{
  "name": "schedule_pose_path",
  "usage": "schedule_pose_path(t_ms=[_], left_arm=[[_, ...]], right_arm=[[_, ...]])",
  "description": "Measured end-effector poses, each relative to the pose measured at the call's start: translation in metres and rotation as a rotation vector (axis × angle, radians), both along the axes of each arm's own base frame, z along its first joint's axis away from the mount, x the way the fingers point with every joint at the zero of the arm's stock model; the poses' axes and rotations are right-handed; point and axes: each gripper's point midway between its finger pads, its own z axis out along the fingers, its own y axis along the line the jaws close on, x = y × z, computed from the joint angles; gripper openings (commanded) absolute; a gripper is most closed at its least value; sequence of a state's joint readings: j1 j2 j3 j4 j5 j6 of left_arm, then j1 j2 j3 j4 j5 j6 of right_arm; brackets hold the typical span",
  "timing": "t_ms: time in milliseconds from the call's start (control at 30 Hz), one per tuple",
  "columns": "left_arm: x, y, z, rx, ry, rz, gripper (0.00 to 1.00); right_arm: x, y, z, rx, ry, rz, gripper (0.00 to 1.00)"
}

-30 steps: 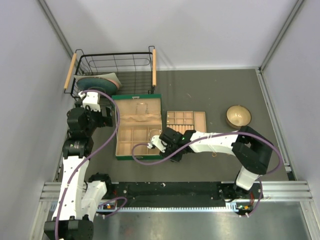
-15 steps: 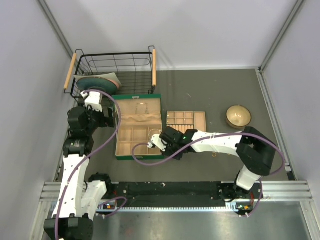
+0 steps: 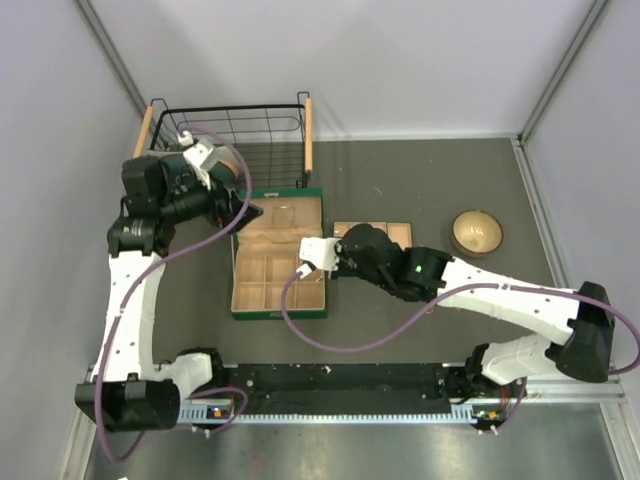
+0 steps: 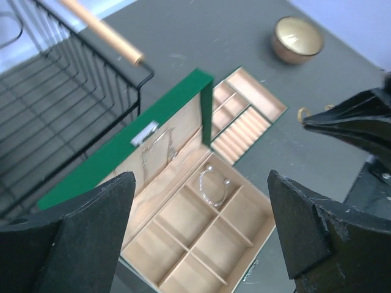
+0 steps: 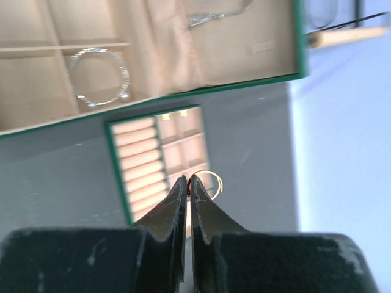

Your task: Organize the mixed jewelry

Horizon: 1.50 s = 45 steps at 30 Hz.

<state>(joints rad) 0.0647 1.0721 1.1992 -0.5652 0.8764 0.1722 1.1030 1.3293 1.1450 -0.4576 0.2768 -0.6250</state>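
Observation:
My right gripper (image 5: 190, 178) is shut on a thin gold ring (image 5: 212, 180), which sticks out beside the fingertips. It hangs above the beige ring tray (image 5: 160, 165). The left wrist view shows the same right gripper (image 4: 306, 123) as a dark point with the ring (image 4: 301, 113) at its tip. A silver bracelet (image 4: 214, 186) lies in a back compartment of the open green box (image 3: 275, 255); the right wrist view shows the bracelet (image 5: 98, 77) too. My left gripper (image 4: 198, 180) is open wide, high over the box near its lid (image 3: 245, 213).
A fine chain (image 4: 156, 149) hangs inside the box lid. The tray (image 3: 388, 232) sits right of the box, partly under my right arm. A tan bowl (image 3: 477, 232) stands at the right. A black wire basket (image 3: 230, 140) stands behind the box.
The right gripper shut on the ring near the box's front corner, then rose and moved back over the tray. The left arm swung up and back, now above the lid.

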Motion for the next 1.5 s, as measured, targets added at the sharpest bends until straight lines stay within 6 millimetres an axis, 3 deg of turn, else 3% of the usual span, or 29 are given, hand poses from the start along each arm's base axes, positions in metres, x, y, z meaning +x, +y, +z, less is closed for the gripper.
schedule_pose_path(t_ms=[133,300,467,733,1067,1500], left_arm=[[-0.007,-0.015,0.031,-0.011,-0.011,-0.107,0.94],[-0.022,-0.04,0.047,0.012,0.006,-0.232,0.93],[-0.031,-0.069,0.039,0.063,0.057,-0.339,0.9],[-0.035,-0.102,0.01,0.194,0.093,-0.405,0.85],[-0.03,-0.127,-0.012,0.31,0.071,-0.43,0.78],[-0.037,-0.149,-0.012,0.334,-0.006,-0.495,0.65]], right_arm=[[0.01,0.001,0.022,-0.06,-0.237,0.03,0.0],[0.017,0.002,0.014,-0.183,-0.517,0.077,0.0],[0.008,0.011,0.013,-0.243,-0.738,0.14,0.0],[-0.003,0.026,0.065,-0.127,-0.989,0.1,0.0],[-0.011,0.028,0.056,-0.169,-1.068,0.117,0.0],[-0.009,0.025,0.045,-0.188,-1.025,0.104,0.0]])
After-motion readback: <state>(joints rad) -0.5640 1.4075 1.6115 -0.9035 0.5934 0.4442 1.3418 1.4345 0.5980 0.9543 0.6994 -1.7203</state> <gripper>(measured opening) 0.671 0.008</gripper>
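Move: The gold ring is already pinched at the right hand's shut fingertips, about 1 cm beyond its hand point. From the wide-open left hand, the ring lies roughly 22 cm right, 6 cm back and 10 cm lower. Counted from the ring, the small ring tray sits about 8 cm ahead, 5 cm right and 20 cm below; the open jewelry box's middle is about 6 cm ahead, 16 cm left and 18 cm below. The gold ring stays in the right fingertips as that hand tilts them up some 60 degrees and ends 4–5 cm higher, slightly left. The left hand comes towards it, swinging about 15 cm right and a little back over the box, first rising, then sinking; it turns clockwise, dips its fingers and narrows their gap by about a third, without touching the ring. ##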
